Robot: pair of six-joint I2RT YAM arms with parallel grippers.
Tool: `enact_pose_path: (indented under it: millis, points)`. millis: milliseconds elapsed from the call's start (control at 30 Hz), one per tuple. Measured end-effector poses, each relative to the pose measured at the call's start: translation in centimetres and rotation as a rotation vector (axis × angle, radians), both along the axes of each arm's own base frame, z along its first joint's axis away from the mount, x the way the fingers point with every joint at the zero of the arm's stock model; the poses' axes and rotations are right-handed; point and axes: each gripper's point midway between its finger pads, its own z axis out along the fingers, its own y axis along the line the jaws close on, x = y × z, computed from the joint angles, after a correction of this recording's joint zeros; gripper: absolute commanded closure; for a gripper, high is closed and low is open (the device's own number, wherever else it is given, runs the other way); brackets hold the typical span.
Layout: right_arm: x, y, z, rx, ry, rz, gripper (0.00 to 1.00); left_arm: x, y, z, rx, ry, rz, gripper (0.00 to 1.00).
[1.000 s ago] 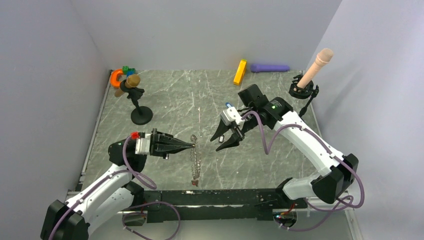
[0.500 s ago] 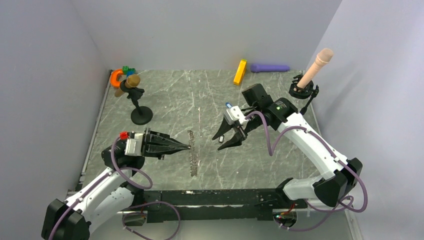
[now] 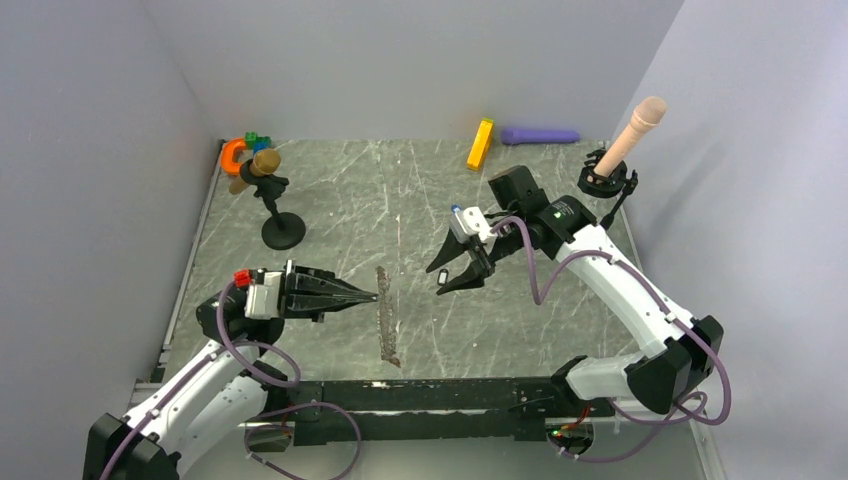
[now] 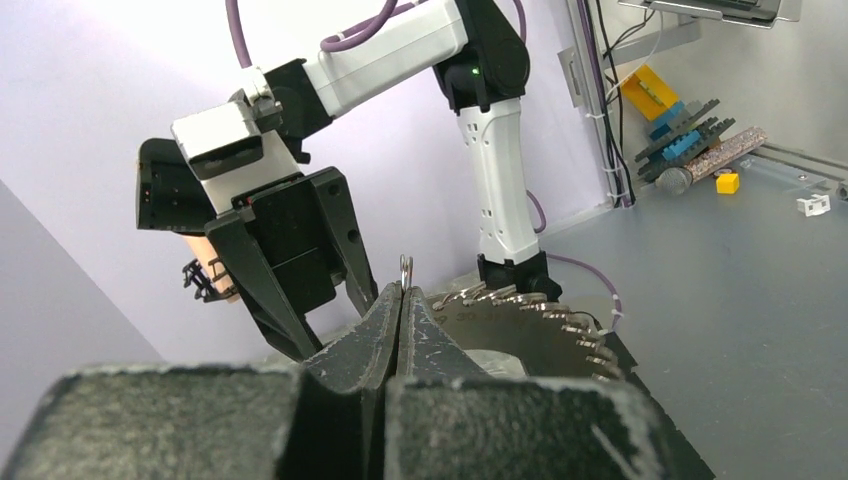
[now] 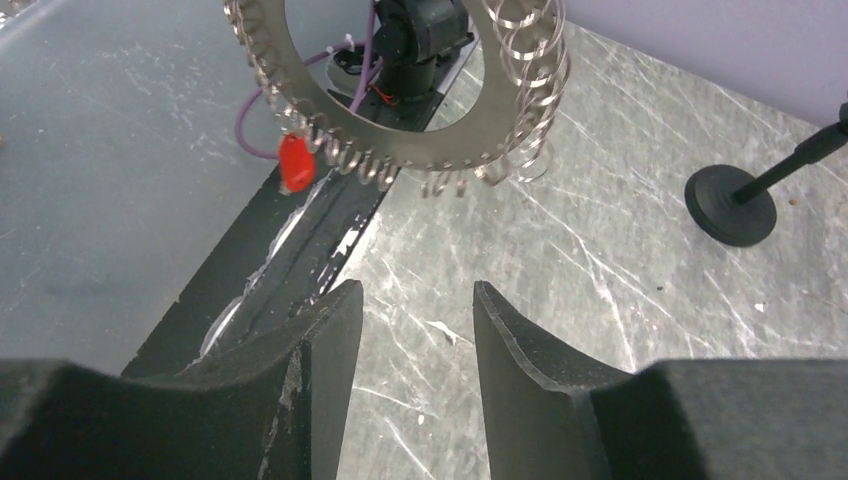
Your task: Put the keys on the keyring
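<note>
The keyring (image 3: 385, 322) is a flat toothed metal loop edged with small wire rings. It hangs edge-on above the table centre in the top view. My left gripper (image 3: 376, 295) is shut on one of its wire rings (image 4: 406, 266), and the toothed loop (image 4: 545, 335) shows just beyond the left gripper (image 4: 402, 290). One red key (image 5: 294, 163) dangles from the keyring (image 5: 400, 140) in the right wrist view. My right gripper (image 3: 436, 280) hovers open just right of the loop. Nothing lies between the right gripper's (image 5: 417, 290) fingers. No other key is plainly visible.
A black stand (image 3: 276, 205) with a brown knob is at the back left, beside an orange horseshoe piece (image 3: 233, 155) and small green and blue blocks (image 3: 257, 140). A yellow block (image 3: 480, 144), purple cylinder (image 3: 540, 135) and beige peg (image 3: 628, 138) line the back. Walls close three sides.
My left arm has drawn back to the left, carrying the keyring slightly left and up. The right gripper has barely moved, its jaws slightly wider.
</note>
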Motion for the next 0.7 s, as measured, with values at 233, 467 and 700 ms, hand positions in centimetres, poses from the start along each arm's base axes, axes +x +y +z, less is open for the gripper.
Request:
enact_pose_path:
  millis: [233,467,700]
  points:
    - [1.8,-0.6,-1.7,-0.010,0.031,-0.063,0.39,0.4,0.2,-0.7,0.015,-0.006,0.044,1.00]
    - [5.3,-2.5,-5.5,-0.024,0.075,-0.197,0.28,0.6,0.6,-2.7,0.027,-0.007,0.107,1.00]
    - [7.2,-3.6,-8.1,-0.068,0.022,-0.261,0.29,1.4,1.1,-4.4,-0.033,0.046,0.182,1.00]
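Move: For my right hand, empty and half open, the black key lies flat on the table about 10 cm ahead, 2 cm to the right and roughly 25 cm below. From that key, the blue key is some 16 cm farther out and 4 cm right; the green key is about 8 cm farther out and 13 cm right. The keyring hangs about 9 cm back, 7 cm left and 3 cm above my right hand. From my left hand, the black key is about 15 cm ahead, 11 cm right and 33 cm below. I swing my right hand away from the hanging keyring, down and forward towards the black key, easing right as well, about 11 cm in all; it turns some 15 degrees clockwise while its fingers spread clearly wider, touching nothing yet. My left hand keeps its pinch on the keyring and sinks about 4.5 cm, turning slightly counter-clockwise. ##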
